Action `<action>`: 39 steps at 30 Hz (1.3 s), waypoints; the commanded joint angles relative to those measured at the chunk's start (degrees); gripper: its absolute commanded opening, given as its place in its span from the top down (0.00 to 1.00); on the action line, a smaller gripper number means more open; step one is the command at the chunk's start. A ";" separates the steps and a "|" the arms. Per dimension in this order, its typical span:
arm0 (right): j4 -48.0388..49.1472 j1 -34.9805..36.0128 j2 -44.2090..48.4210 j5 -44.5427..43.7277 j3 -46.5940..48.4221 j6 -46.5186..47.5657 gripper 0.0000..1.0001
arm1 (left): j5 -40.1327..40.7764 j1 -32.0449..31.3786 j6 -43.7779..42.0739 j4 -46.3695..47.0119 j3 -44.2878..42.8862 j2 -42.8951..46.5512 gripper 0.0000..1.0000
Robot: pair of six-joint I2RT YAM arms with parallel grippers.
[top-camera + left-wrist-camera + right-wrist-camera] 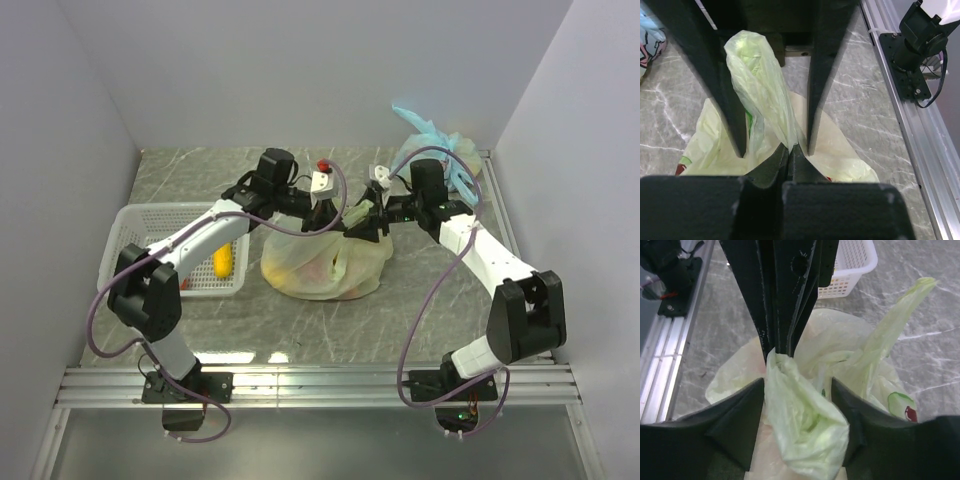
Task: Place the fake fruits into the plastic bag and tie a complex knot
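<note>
The pale yellow-green plastic bag sits bulging mid-table, with faint orange and red fruit shapes showing through its film. My left gripper is shut on one twisted handle, pinching it at the base. My right gripper faces it from the right, open. Its jaws stand on either side of that same bunched handle without squeezing it. The bag's other handle sticks up free on the far side. A yellow fruit lies in the basket.
A white slotted basket stands at the left. A tied light blue bag sits in the back right corner. A small red thing sits on my left gripper's wrist. Walls close in on three sides, and a metal rail runs along the near edge.
</note>
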State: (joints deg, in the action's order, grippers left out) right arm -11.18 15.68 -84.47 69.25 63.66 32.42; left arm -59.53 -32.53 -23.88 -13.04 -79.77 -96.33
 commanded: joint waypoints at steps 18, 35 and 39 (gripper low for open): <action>-1.56 1.10 -0.35 -1.67 3.14 6.86 1.00 | -1.03 6.86 6.20 -4.90 -4.79 12.40 0.32; -8.15 2.07 -1.23 -2.37 5.25 16.09 1.00 | -0.86 12.94 -11.80 -15.35 -23.94 -8.95 0.17; -8.16 2.07 -1.40 -2.37 5.42 16.18 1.00 | -1.47 12.23 -12.42 -14.30 -24.73 -11.59 0.21</action>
State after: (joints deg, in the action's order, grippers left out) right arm -18.81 17.34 -85.62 66.83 66.50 47.09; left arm -58.67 -19.55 -33.15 -27.49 -100.90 -107.02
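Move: The gathered bag handle is pinched in the shut left fingers and runs on between the open right fingers, about 1 cm to the left of the right hand point and level with it. The bag's other handle stands free, its tip some 9 cm ahead of the left hand, 2 cm to its left and about 3 cm lower. The fruit-filled bag body lies roughly 16 cm below the left hand, straight under it in reach and 2 cm to its left. The gathered handle changes hands: the right fingers shut on it and keep hold almost in place, while the left fingers open and let go. The left hand then rises about 10 cm while drawing left, swings forward some 12 cm and sinks most of the way back down, fingers wide, towards the free handle. ##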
